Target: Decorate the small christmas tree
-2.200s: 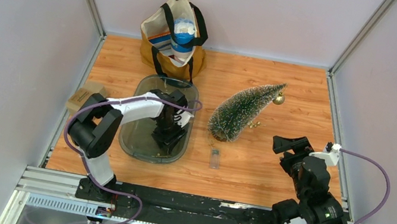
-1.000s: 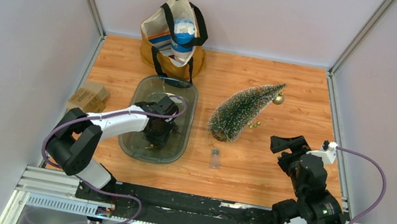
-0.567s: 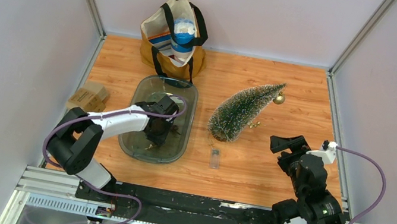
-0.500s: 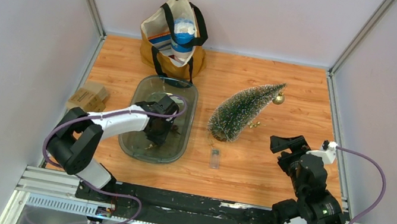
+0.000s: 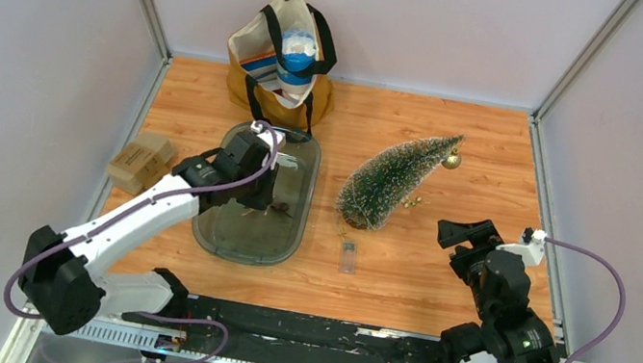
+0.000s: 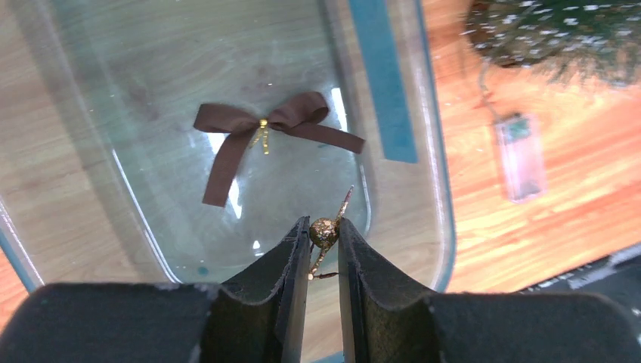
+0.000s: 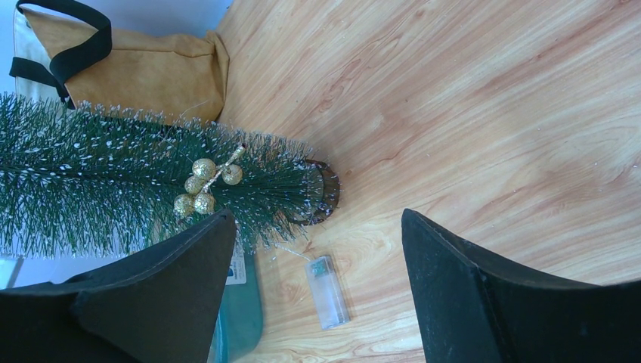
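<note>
The small christmas tree (image 5: pixel 390 185) lies on its side on the wooden table, tip toward the far right. A gold ball (image 5: pixel 450 161) sits at its tip and a cluster of gold balls (image 7: pixel 204 185) rests on its needles. My left gripper (image 6: pixel 323 223) hangs over the clear tray (image 5: pixel 231 235), shut on a small gold ball pick (image 6: pixel 325 233) held above the tray floor. A brown ribbon bow (image 6: pixel 264 128) lies in the tray. My right gripper (image 7: pixel 317 219) stands open and holds nothing, near the right edge, short of the tree's base.
A clear battery box (image 5: pixel 348 256) on a thin wire lies in front of the tree's base. A tan tote bag (image 5: pixel 281 58) with black handles stands at the back. A small cardboard box (image 5: pixel 137 162) sits left of the tray. Grey walls close both sides.
My left gripper closed on the gold ball pick in the tray and rose with it, toward the tray's far part. The left arm's elbow swung toward the near left. The right arm stayed still.
</note>
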Controlling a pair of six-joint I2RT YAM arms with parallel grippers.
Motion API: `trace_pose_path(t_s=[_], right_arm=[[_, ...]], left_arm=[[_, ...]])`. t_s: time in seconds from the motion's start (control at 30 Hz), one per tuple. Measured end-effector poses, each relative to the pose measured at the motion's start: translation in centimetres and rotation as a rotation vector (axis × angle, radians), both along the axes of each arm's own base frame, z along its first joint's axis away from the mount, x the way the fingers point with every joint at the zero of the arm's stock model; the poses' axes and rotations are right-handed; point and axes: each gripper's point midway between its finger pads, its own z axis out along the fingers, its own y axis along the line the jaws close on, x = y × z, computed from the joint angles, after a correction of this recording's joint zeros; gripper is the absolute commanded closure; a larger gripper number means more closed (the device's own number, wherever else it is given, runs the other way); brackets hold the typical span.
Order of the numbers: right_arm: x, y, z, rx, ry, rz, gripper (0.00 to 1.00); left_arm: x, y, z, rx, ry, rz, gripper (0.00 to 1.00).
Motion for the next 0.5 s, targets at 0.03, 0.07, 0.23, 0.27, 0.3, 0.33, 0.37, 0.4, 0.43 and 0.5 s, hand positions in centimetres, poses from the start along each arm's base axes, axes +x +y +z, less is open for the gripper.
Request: trace_pose_path(t_s=[0.03, 0.07, 0.23, 0.27, 0.3, 0.33, 0.37, 0.4, 0.43, 0.5], right_arm=[[0.0, 0.0, 0.0, 0.001, 0.0, 0.0, 0.17], [0.0, 0.0, 0.0, 0.001, 0.0, 0.0, 0.17], [-0.1, 0.0, 0.2, 0.005, -0.009, -0.001, 0.18], [-0.1, 0.0, 0.3, 0.007, -0.012, -0.001, 0.18], [-0.1, -0.1, 0.3, 0.008, -0.016, 0.0, 0.18], [-0.2, -0.1, 0.5, 0.009, -0.022, 0.0, 0.19], [-0.2, -0.1, 0.6, 0.01, -0.027, 0.001, 0.2], [-0.3, -0.1, 0.7, 0.009, -0.034, 0.004, 0.2], [-0.4, -0.1, 0.9, 0.007, -0.043, 0.011, 0.21], [-0.7, 0.2, 1.7, 0.004, -0.068, 0.046, 0.26]], left_arm=[[-0.1, -0.2, 0.6, -0.02, -0.013, -0.004, 0.72], [-0.2, -0.4, 1.1, -0.041, -0.022, -0.008, 0.72], [-0.8, -1.9, 3.6, -0.179, -0.064, -0.028, 0.72], [-0.9, -2.3, 4.4, -0.217, -0.082, -0.036, 0.72], [-1.0, -2.6, 5.2, -0.257, -0.101, -0.043, 0.72], [-1.3, -3.1, 6.2, -0.303, -0.124, -0.057, 0.72], [-1.5, -3.4, 6.9, -0.336, -0.14, -0.069, 0.72], [-1.7, -3.7, 7.9, -0.376, -0.161, -0.086, 0.72], [-1.9, -4.0, 8.6, -0.403, -0.177, -0.101, 0.72], [-2.4, -4.7, 10.1, -0.465, -0.207, -0.141, 0.72]])
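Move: The small Christmas tree, where the gold ornament held by the left hand is bound, stands about 24 cm to that hand's right and 8 cm ahead, its middle roughly level with the fingers. Below the hand by some 12 cm, the brown bow lies about 5 cm ahead, while the battery box is 18 cm right and 4 cm back, at much the same depth. From the open right hand, the tree's middle is about 13 cm ahead, 13 cm left and 5 cm lower. Keeping its pinch on the gold ornament, the left hand climbs about 10 cm above the bin while moving some 5 cm right to the tree's side and easing slightly back, and the wrist swings the fingers about 30 degrees out of their downward slant so that they point more to the right, at the tree. The right hand, still empty and wide open, only begins to lift late on, by a centimetre or two, touching nothing. ##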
